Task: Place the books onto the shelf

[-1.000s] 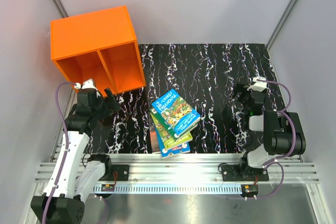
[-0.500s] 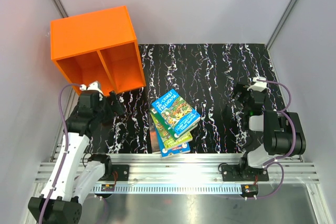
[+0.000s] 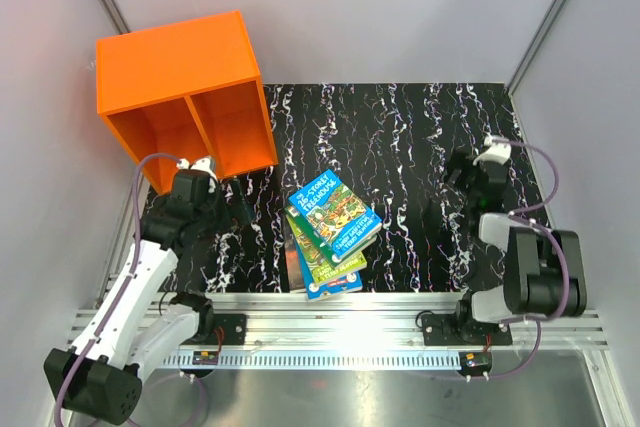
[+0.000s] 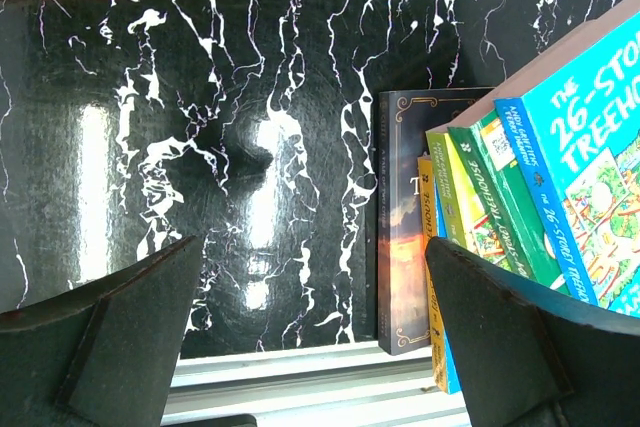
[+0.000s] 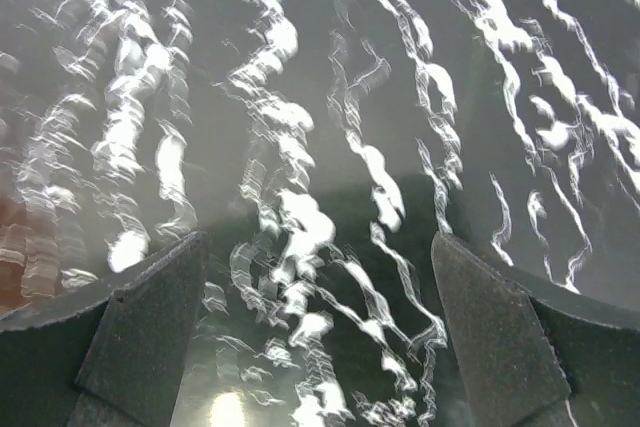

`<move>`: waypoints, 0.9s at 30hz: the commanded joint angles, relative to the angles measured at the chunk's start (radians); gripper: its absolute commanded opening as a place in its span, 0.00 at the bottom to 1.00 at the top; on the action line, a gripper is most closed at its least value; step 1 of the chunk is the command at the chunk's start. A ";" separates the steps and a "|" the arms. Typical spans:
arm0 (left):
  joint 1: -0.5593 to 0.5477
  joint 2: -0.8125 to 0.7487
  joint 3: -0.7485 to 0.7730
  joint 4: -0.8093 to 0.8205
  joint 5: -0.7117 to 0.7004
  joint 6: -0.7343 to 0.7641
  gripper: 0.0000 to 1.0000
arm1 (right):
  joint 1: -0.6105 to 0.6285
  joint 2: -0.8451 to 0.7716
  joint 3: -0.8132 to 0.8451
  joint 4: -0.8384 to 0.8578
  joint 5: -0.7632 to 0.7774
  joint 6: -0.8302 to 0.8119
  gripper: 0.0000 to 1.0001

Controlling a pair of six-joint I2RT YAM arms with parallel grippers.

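The books lie in a fanned stack at the near middle of the table, a blue illustrated one on top. In the left wrist view the blue cover shows with green and yellow ones under it and a dark book at the bottom. The orange shelf stands at the back left, both compartments facing the arms. My left gripper is open, just left of the stack and not touching it. My right gripper hangs open over bare table at the right.
A black mat with white marbling covers the table. An aluminium rail runs along the near edge, right below the stack. Grey walls close in both sides and the back.
The left arm has swung right, away from the shelf front and toward the books. The right wrist has barely moved. Books and shelf have not moved.
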 commanded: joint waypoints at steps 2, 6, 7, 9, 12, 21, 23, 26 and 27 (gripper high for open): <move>-0.011 0.001 -0.005 0.060 0.003 0.000 0.99 | 0.003 -0.148 0.407 -0.693 -0.202 0.142 1.00; -0.020 0.004 -0.011 0.089 0.040 0.005 0.99 | 0.007 -0.151 0.541 -0.896 -0.590 0.315 1.00; -0.023 0.010 -0.010 0.100 0.049 0.005 0.99 | 0.007 -0.172 0.470 -0.845 -0.705 0.388 1.00; -0.028 0.019 -0.017 0.118 0.078 0.005 0.99 | 0.005 -0.172 0.393 -0.751 -0.751 0.703 1.00; -0.043 0.044 -0.021 0.175 0.115 -0.018 0.99 | 0.031 -0.067 0.285 -0.552 -1.005 0.814 1.00; -0.218 0.226 0.105 0.264 0.051 -0.078 0.99 | 0.143 -0.054 0.380 -0.911 -0.964 0.633 1.00; -0.258 0.255 0.133 0.276 0.039 -0.095 0.99 | 0.148 -0.039 0.336 -0.831 -0.987 0.688 1.00; -0.316 0.301 0.151 0.299 0.017 -0.116 0.99 | 0.192 -0.004 0.328 -0.816 -0.984 0.694 1.00; -0.342 0.324 0.156 0.313 0.011 -0.121 0.99 | 0.207 0.016 0.338 -0.819 -0.979 0.691 1.00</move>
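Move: The top book of the pile, the blue 26-Storey Treehouse, lies about 20 cm to the left hand's right, 5 cm ahead and 8 cm below. The dark book at the pile's left edge is some 13 cm right and 3 cm nearer the base, 12 cm down; the orange shelf stands roughly 28 cm ahead, 10 cm left, its middle about level. From the right hand the top book is about 35 cm left, 12 cm back and slightly lower. Swinging in from the right, the right hand arcs up some 17 cm, drops again and slows, ending about 20 cm farther left and 10 cm back, near the pile's right side; it rolls about 60 degrees, left side up, while tipping down and turning counter-clockwise. The left hand starts slowly, then sweeps about 11 cm right towards the top book, turning some 15 degrees clockwise. Both grippers stay wide open. ##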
